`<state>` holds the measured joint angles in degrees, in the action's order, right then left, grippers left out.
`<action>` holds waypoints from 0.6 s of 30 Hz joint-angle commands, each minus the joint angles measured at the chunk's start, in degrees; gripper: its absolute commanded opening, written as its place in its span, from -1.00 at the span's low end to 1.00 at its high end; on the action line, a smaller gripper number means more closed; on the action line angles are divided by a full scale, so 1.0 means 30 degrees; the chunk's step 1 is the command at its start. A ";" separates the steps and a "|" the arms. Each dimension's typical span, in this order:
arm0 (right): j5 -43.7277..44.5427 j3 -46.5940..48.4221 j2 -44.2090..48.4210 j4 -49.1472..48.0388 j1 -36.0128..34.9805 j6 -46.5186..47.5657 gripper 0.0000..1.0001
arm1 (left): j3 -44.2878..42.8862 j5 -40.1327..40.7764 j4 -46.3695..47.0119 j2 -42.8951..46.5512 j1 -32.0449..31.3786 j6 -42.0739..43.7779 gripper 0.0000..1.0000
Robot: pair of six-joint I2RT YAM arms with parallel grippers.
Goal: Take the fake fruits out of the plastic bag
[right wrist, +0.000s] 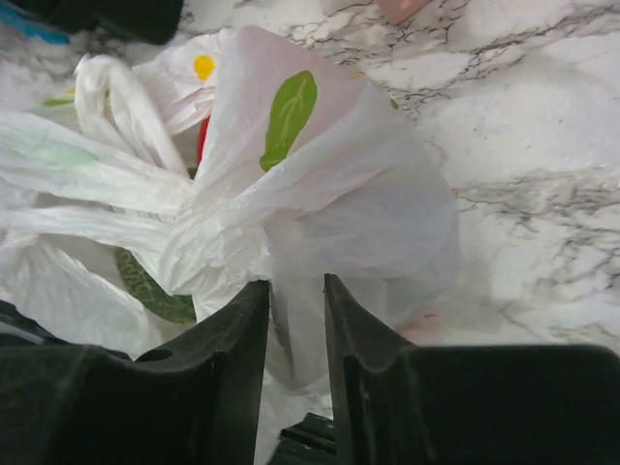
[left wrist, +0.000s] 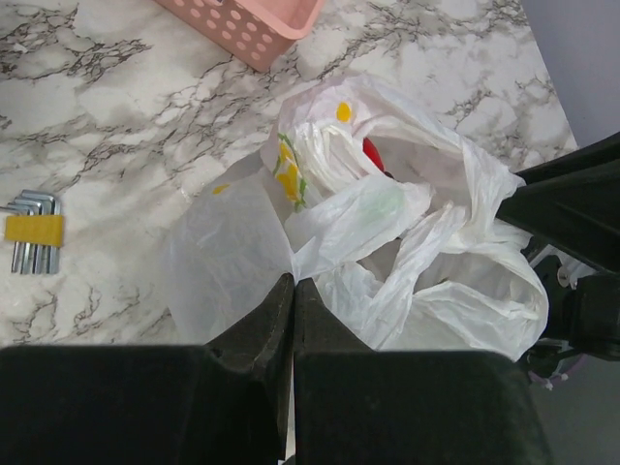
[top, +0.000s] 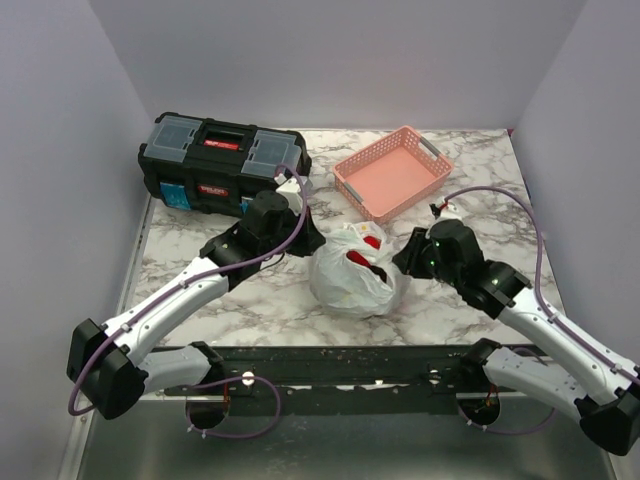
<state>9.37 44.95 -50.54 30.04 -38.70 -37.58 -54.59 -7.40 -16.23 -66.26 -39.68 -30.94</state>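
The plastic bag (top: 352,272) lies crumpled mid-table, white with yellow-green marks. Something red (top: 358,258) shows through its open top, also in the left wrist view (left wrist: 373,153) and the right wrist view (right wrist: 202,139). A strip of the dull-green melon (right wrist: 145,289) shows under the folds. The grapes are hidden. My left gripper (left wrist: 293,281) is at the bag's left side, jaws shut on a pinch of its plastic (left wrist: 407,262). My right gripper (right wrist: 295,283) is at the bag's right side, jaws narrowly apart with a bunched fold of the bag (right wrist: 320,194) between them.
A pink slotted basket (top: 392,172) stands behind the bag to the right, and also shows in the left wrist view (left wrist: 242,19). A black toolbox (top: 220,163) sits at the back left. A set of hex keys (left wrist: 34,232) with a yellow tag lies left of the bag.
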 commanded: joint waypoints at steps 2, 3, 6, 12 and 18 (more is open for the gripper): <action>-0.1691 0.1302 -0.0258 0.0117 -0.0108 0.2613 -0.16 | 0.0102 -0.0698 0.1023 0.0107 0.0161 -0.0493 -1.00; -0.2604 0.1527 -0.0394 -0.0209 -0.0107 0.2978 -0.14 | 0.0048 -0.0899 0.1012 0.0017 0.0161 -0.0498 -1.00; -0.3921 0.1900 -0.0590 -0.1000 -0.0108 0.3115 0.04 | 0.0087 -0.1305 0.1159 -0.0119 0.0161 -0.0636 -1.00; -0.4382 0.3171 -0.1781 -0.0577 -0.0318 0.3706 0.46 | 0.0120 -0.1926 0.1261 -0.0177 0.0146 -0.0732 -1.00; -0.2647 0.3826 -0.3678 0.1027 -0.0513 0.4165 0.52 | 0.0091 -0.2180 0.1187 -0.0262 0.0160 -0.0732 -1.00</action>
<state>-1.56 55.05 -58.74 29.23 -39.66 -27.11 -54.26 -11.60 -14.28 -66.67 -39.42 -32.67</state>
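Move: The plastic bag's middle lies about 8 cm left of the right hand, 2 cm ahead and 8 cm below; a red fruit shows in its open mouth, about 6 cm ahead of this hand, 5 cm left and 7 cm down. The pink basket stands some 28 cm straight ahead of the right hand, 14 cm lower. From the left hand, already gripping the bag's rim, the bag's middle is about 8 cm right, 2 cm back and 10 cm below. The right hand rises 4 cm and swings 5 cm left across the bag's top, opening wide; left keeps its pinch. ##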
